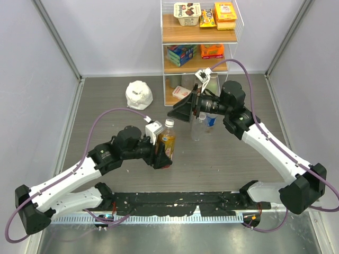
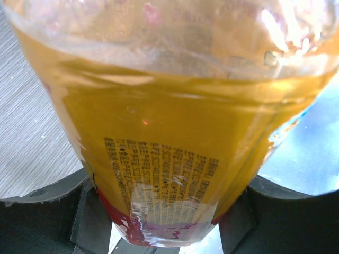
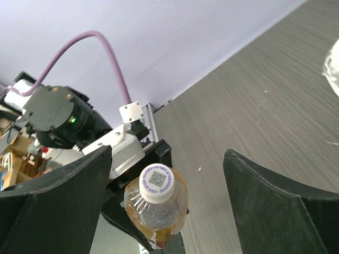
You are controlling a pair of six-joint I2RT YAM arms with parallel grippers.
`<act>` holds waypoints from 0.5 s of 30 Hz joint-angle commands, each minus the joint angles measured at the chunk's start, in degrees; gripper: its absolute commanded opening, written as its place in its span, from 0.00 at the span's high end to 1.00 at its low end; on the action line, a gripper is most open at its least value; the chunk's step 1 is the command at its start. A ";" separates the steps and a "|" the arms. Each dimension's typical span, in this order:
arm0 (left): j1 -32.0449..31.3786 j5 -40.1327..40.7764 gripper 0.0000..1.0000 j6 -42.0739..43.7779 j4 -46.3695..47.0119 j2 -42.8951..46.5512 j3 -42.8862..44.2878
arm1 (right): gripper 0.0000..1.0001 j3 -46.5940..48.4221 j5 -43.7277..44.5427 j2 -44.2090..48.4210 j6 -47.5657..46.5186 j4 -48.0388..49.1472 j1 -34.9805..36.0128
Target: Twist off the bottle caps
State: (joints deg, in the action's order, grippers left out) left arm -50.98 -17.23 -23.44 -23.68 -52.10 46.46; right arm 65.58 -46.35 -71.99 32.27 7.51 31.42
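An amber bottle (image 1: pixel 166 144) with a red-and-gold label is held upright above the table, and my left gripper (image 1: pixel 159 153) is shut on its body. In the left wrist view the amber bottle (image 2: pixel 169 137) fills the frame between both fingers (image 2: pixel 47 211). Its white cap (image 3: pixel 157 182), printed with a code square, sits on the neck; the same cap (image 1: pixel 169 123) shows from above. My right gripper (image 3: pixel 167 203) is open, high over the cap with wide gaps on both sides, and this gripper (image 1: pixel 178 113) sits just above and right of the bottle. A clear bottle (image 1: pixel 197 128) and a blue-labelled bottle (image 1: pixel 211 120) stand under my right arm.
A lumpy white bag (image 1: pixel 139 95) lies at the back left. A wire shelf (image 1: pixel 198 53) with snack boxes stands against the back wall. Grey walls close in the table on the left and right.
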 commanded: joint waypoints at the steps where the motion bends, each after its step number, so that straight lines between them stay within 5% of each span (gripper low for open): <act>1: 0.18 4.57 1.00 0.68 -1.19 -1.16 2.41 | 0.10 3.76 11.25 1.59 -3.97 -9.68 -0.04; 7: 0.18 12.66 1.00 -0.02 -5.76 -4.50 4.43 | 0.10 7.45 21.98 -1.31 -4.50 -20.42 0.66; 15: 0.18 13.81 1.00 -0.90 -5.85 -7.84 5.84 | 0.10 12.46 31.49 -5.79 -7.13 -28.07 6.89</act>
State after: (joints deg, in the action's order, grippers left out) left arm -50.96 -5.28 -23.68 -29.93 -59.27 49.41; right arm 73.97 -21.52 -76.18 27.62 -16.40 35.00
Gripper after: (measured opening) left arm 0.662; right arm 0.900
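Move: The white cap on the amber bottle lies about 3 cm back, 2 cm to the left and 3 cm below the right hand. The left hand already holds the bottle low down, with the cap roughly 5 cm ahead of it, 4 cm to its right and 13 cm above. From the right hand, the empty bottle stands some 9 cm ahead, 10 cm right and 26 cm below. The blue-label bottle is about 4 cm farther out and 7 cm farther right. The amber bottle, still gripped by the left hand, is carried down about 4 cm and forward 3 cm, slightly left, while that wrist rolls some 15 degrees and tips its top to the right. The right hand, already off the cap, sinks and goes forward alongside it, about 5 cm each way, turning some 20 degrees clockwise with a roll right side up; its fingers stay wide open. ##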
